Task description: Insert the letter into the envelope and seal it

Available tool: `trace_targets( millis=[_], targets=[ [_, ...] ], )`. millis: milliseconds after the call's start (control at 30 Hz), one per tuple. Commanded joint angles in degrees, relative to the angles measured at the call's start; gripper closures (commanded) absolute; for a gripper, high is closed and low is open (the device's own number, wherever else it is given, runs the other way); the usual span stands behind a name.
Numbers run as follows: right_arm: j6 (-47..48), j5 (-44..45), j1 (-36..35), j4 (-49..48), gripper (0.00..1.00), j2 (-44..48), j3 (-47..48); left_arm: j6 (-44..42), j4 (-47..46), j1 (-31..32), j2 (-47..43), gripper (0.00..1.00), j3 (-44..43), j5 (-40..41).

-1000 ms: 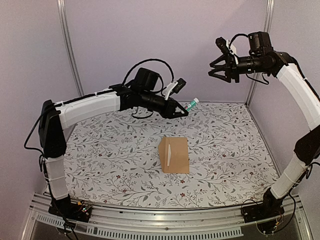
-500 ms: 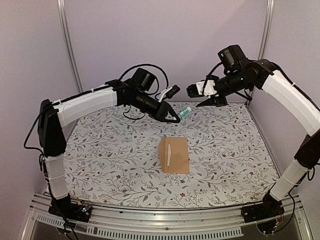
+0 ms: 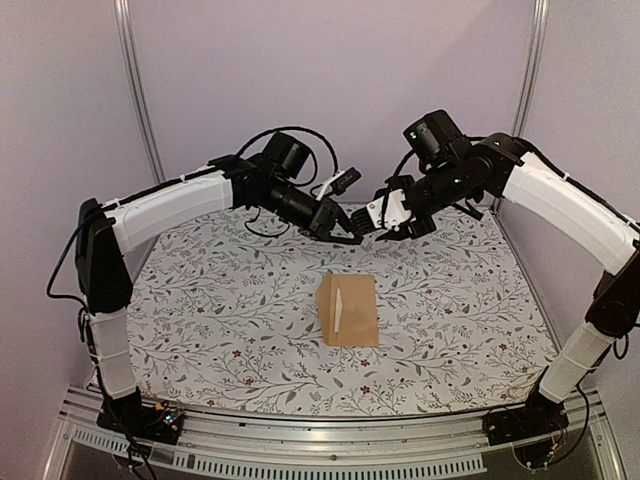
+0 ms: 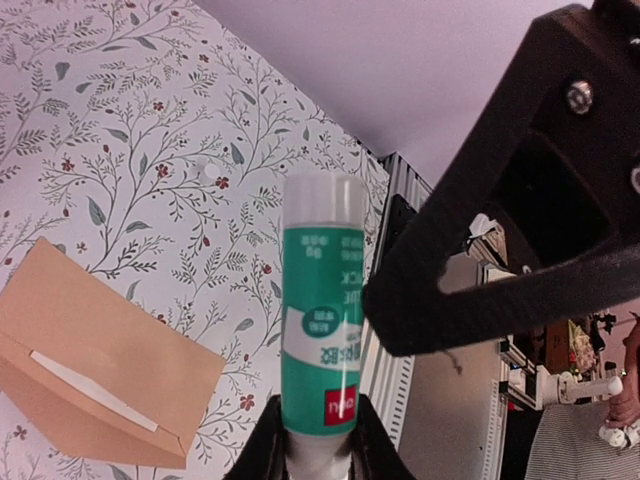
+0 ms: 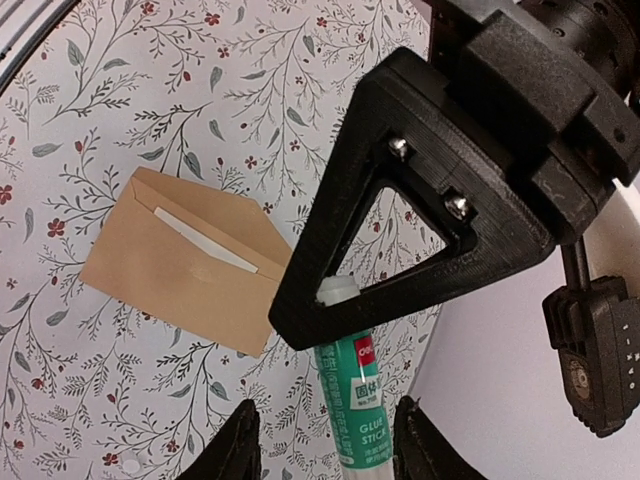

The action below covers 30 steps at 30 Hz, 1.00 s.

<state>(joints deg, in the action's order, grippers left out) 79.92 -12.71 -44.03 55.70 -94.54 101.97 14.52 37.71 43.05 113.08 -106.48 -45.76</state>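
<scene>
The tan envelope (image 3: pixel 352 312) lies flat mid-table with its flap open. A white strip of the letter (image 3: pixel 341 305) shows at its mouth. The envelope (image 4: pixel 90 370) (image 5: pixel 180 270) and the letter strip (image 4: pixel 95 392) (image 5: pixel 205 243) also appear in both wrist views. My left gripper (image 3: pixel 350 235) (image 4: pixel 320 445) is shut on the base of a green glue stick (image 4: pixel 322 310), held in the air behind the envelope. My right gripper (image 3: pixel 374 222) (image 5: pixel 328 432) faces it, open, its fingers either side of the stick's cap end (image 5: pixel 358 400) without touching.
A floral cloth (image 3: pixel 200 300) covers the table. Purple walls and two metal posts (image 3: pixel 140 90) (image 3: pixel 525 90) close the back and sides. An aluminium rail (image 3: pixel 320 455) runs along the near edge between the arm bases.
The right arm swung down and left from high at the back right until its open jaws met the glue stick. The left gripper dipped slightly and kept its hold.
</scene>
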Motion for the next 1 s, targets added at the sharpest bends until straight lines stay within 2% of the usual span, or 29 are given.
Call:
trace_targets(
  millis=[0,300,700,867,967],
  targets=[
    [2.3,2.8,-1.4,-2.1,0.56,-1.4,-1.0,1.0,0.4,-0.8,0.6,0.90,-1.9,-2.3],
    [3.1,5.5,-2.5,-3.5,0.66,-2.6,-1.8,1.5,0.4,-1.1,0.8,0.91,-1.9,-3.4],
    [2.9,8.3,-3.1,-6.2,0.71,-3.0,-3.4,2.2,0.4,-1.4,1.3,0.92,-2.0,-4.5],
    [2.7,9.5,-3.1,-6.7,0.83,-3.3,-3.8,2.3,0.4,-1.6,1.3,0.92,-1.8,-4.7],
    [1.3,10.1,-3.1,-7.5,0.90,-3.6,-3.8,2.6,0.5,-1.8,1.1,0.86,-1.9,-4.4]
  ],
)
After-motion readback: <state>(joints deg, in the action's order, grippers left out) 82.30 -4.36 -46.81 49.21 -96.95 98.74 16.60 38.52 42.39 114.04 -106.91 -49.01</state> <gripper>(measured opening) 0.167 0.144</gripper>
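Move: The glue stick is still held by one end in the left fingers, and its middle lies some 4 cm to the left hand's right, level with that hand fore-and-aft and in height. From the right hand the glue stick's middle is about 2 cm ahead, 4 cm to the left and 3 cm lower. The envelope lies on the table almost straight under the hands, about 28 cm below the right hand and 4 cm to its left. The right fingers close from nearly half open and pinch the free end of the glue stick. On the way the right hand eases about 2.5 cm down, 2 cm forward and 1.5 cm left onto the glue stick, tilting a little, under 10 degrees. The left hand stays in place and keeps its grip on the other end. ##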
